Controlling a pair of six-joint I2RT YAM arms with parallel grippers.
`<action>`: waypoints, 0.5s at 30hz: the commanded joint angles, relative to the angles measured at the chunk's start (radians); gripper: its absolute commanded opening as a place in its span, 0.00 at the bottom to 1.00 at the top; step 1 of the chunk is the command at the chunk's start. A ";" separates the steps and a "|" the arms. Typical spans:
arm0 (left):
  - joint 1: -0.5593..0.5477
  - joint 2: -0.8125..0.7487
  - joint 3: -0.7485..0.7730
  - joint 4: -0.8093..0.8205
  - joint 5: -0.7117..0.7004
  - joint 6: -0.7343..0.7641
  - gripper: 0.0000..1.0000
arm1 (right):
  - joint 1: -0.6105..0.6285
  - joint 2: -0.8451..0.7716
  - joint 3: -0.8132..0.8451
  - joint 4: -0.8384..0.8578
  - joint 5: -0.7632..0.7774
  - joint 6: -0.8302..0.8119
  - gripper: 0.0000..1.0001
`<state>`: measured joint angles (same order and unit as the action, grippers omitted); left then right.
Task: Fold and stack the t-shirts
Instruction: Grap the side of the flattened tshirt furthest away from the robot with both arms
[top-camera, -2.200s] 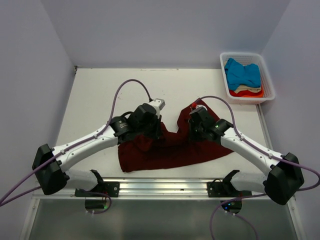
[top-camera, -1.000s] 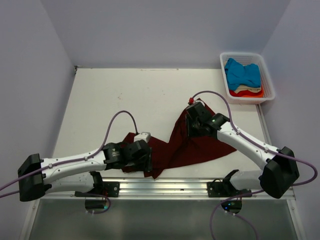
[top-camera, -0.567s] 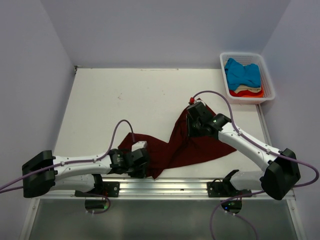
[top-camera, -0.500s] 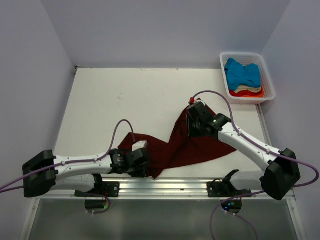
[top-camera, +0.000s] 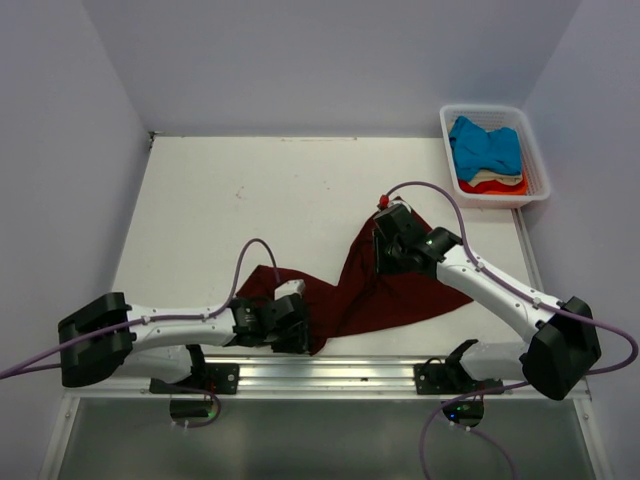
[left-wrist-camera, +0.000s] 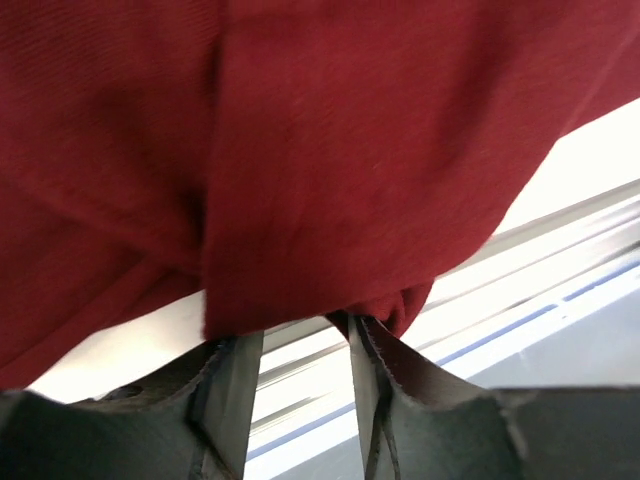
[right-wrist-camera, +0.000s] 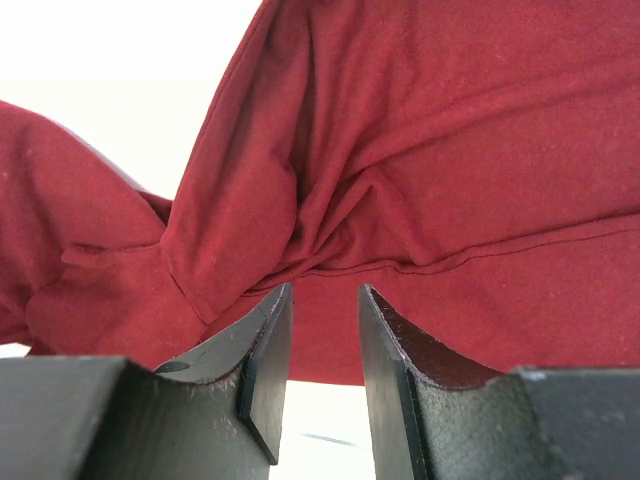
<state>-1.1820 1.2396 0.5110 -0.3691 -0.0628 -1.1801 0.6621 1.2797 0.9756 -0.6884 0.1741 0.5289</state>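
Observation:
A dark maroon t-shirt (top-camera: 400, 295) lies crumpled on the white table, its right part drawn up toward my right gripper (top-camera: 383, 258). In the right wrist view my right gripper (right-wrist-camera: 322, 290) is part open over the maroon t-shirt (right-wrist-camera: 450, 150), with folds beyond its tips. My left gripper (top-camera: 293, 340) sits low at the shirt's near left corner. In the left wrist view my left gripper (left-wrist-camera: 300, 335) has its jaws apart, and the maroon t-shirt (left-wrist-camera: 350, 150) drapes over the tips with only the rail showing in the gap.
A white slatted basket (top-camera: 443, 130) at the back right holds a blue t-shirt (top-camera: 485, 145), a cream one (top-camera: 490, 177) and an orange-red one (top-camera: 495, 187). A metal rail (top-camera: 330, 372) runs along the near table edge, close to the left gripper.
My left gripper has moved a long way toward the near edge at the shirt's corner, and the cloth's left part has spread out a little. The right arm has stayed still.

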 joint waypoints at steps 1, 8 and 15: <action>-0.008 0.061 -0.049 -0.034 -0.048 -0.007 0.46 | 0.004 -0.026 0.000 -0.007 0.024 -0.015 0.36; -0.008 0.047 -0.052 -0.060 -0.091 0.000 0.00 | 0.004 -0.031 -0.006 0.001 0.021 -0.017 0.36; -0.008 0.003 0.020 -0.178 -0.161 0.017 0.00 | 0.005 -0.036 -0.005 0.001 0.021 -0.017 0.35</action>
<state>-1.1881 1.2484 0.5137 -0.3695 -0.1047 -1.1915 0.6621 1.2797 0.9718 -0.6880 0.1738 0.5228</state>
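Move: The dark red t-shirt's near edge, bunched into a small corner, lies right at my left fingertips, at most 1 cm below. The metal rail's table-side edge is about 4 cm back and level sideways. The shirt's far-left corner lies some 17 cm ahead and 10 cm left of my left hand, the notch in its far edge 13 cm ahead and 8 cm right. From my right hand, the bunched edge is roughly 18 cm back, 20 cm left and 11 cm lower. I shut my left fingers from a bit under half open to fully closed, pinching the bunched near edge of the shirt between the tips. The hand all but stays down at the table, edging about half a centimetre right and then back left, with a slight forward drift, fingers still pointing steeply down. ##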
